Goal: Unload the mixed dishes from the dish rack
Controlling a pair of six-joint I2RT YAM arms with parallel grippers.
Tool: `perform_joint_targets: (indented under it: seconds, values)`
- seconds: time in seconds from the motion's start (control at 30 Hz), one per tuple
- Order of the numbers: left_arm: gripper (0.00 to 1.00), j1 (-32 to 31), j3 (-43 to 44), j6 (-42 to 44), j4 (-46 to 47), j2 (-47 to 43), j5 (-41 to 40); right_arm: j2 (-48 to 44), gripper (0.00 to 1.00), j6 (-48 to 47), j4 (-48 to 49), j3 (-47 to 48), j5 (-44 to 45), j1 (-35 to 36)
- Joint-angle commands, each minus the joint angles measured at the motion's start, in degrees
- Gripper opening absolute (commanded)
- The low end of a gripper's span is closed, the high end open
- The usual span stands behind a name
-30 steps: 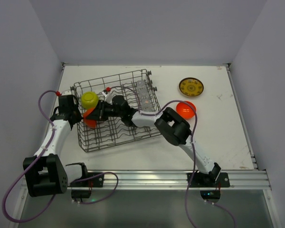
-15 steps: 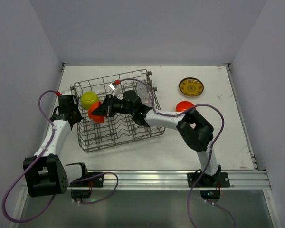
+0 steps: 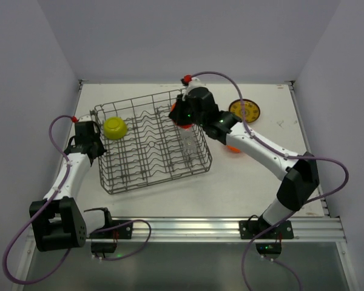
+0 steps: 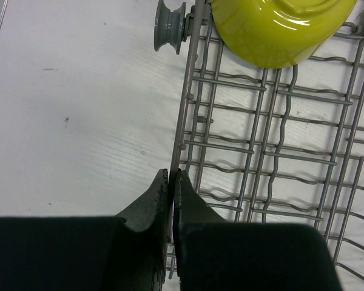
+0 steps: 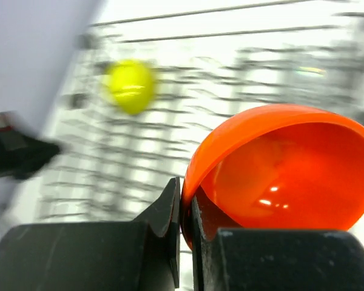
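The grey wire dish rack (image 3: 151,176) stands left of centre. A lime-yellow bowl (image 3: 115,128) lies upside down in its back left corner, large at the top of the left wrist view (image 4: 279,30). A clear glass cup (image 3: 188,143) lies in the rack's right side. My left gripper (image 3: 96,151) is shut on the rack's left rim wire (image 4: 181,121). My right gripper (image 3: 181,114) hangs over the rack's back right corner, shut on the rim of an orange bowl (image 5: 285,176). A second orange bowl (image 3: 233,148) on the table is mostly hidden under the right arm.
A brown-gold patterned plate (image 3: 247,111) lies on the white table at the back right, partly covered by the right arm. A small grey roller (image 4: 168,25) sticks out of the rack's left side. Walls close in the table on three sides.
The right arm has lifted the orange bowl out of the rack's left half and swung it up to the back right corner. The left gripper and the rack have stayed put.
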Motion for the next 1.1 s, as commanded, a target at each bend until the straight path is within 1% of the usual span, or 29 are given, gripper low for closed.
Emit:
perform_joint_targets:
  seconds: [0.0, 0.07, 0.1, 0.17, 0.3, 0.4, 0.43, 0.53, 0.57, 0.6, 0.7, 0.9, 1.0, 1.07]
  values:
    - [0.0, -0.85, 0.33, -0.87, 1.15, -0.51, 0.82, -4.73, 0.0, -7.37, -16.22, -3.48, 13.13, -8.61]
    - [0.0, -0.94, 0.42, -0.87, 1.07, -0.25, 0.91, -7.02, 0.0, -8.95, -19.47, -5.93, 13.58, -11.71]
    - [0.0, -0.94, 0.42, -0.87, 1.07, -0.33, 0.91, -7.55, 0.0, -9.57, -20.09, -6.56, 13.75, -14.42]
    - [0.0, -0.94, 0.5, -0.87, 1.07, -0.16, 0.91, -8.78, 0.0, -10.62, -21.14, -7.79, 13.58, -17.59]
    - [0.0, -0.94, 0.5, -0.87, 1.07, -0.07, 0.82, -10.71, 0.0, -11.33, -22.64, -9.2, 15.41, -20.95]
    - [0.0, -0.94, 0.68, -0.96, 1.07, 0.02, 0.82, -10.98, 0.0, -11.24, -23.35, -9.64, 12.8, -24.45]
    - [0.0, -0.94, 0.68, -0.96, 1.15, 0.11, 0.99, -9.33, 0.0, -12.11, -23.61, -8.94, 11.31, -24.64]
    - [0.0, -0.94, 0.86, -0.96, 1.15, 0.19, 1.17, -4.49, 0.0, -13.08, -27.47, -4.65, 11.03, -24.64]
    - [0.0, -0.94, 0.86, -0.96, 1.07, 0.11, 1.26, -0.91, 0.0, -13.17, -28.78, -3.41, 10.94, -24.56]
    - [0.0, -0.94, 0.68, -0.96, 1.15, 0.11, 1.26, 0.7, 0.0, -13.26, -30.45, -2.44, 10.94, -24.64]
    - [0.0, -0.94, 0.59, -0.96, 1.15, -0.33, 1.35, 5.44, 0.0, -13.35, -32.04, -0.41, 10.85, -24.64]
    - [0.0, -0.94, 0.59, -0.96, 1.15, -0.33, 1.7, 10.02, 0.0, -12.56, -32.31, 0.11, 10.24, -24.56]
    - [0.0, -0.94, 0.68, -0.96, 1.15, -0.42, 1.79, 10.03, 0.0, -12.21, -32.23, 0.03, 10.33, -24.38]
    - [0.0, -0.94, 0.68, -0.96, 1.15, -0.51, 1.79, 9.94, 0.04, -11.94, -32.22, 0.03, 10.41, -24.21]
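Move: The right hand, with a red bowl pinched by its rim, is high over the rack. The red bowl already on the table lies about 28 cm to its right, 4 cm farther out and some 24 cm below; the patterned plate is 13 cm beyond that bowl and 3 cm farther right. The row of glasses lies roughly 7 cm ahead of this hand, 3 cm right, well below. From the left hand, the table bowl is about 54 cm right and 9 cm ahead. Keeping the bowl's rim pinched, the right hand swings fast to the right, about 26 cm, off the glasses' side of the rack towards the red bowl on the table, sinking some 10 cm on the way while the wrist turns clockwise and the fingers tip downward. It then goes nearly straight down another 9 cm or so to bring the held bowl, still tilted, close over the one on the table, with the left hand staying closed on the rack's left rail all the while. ##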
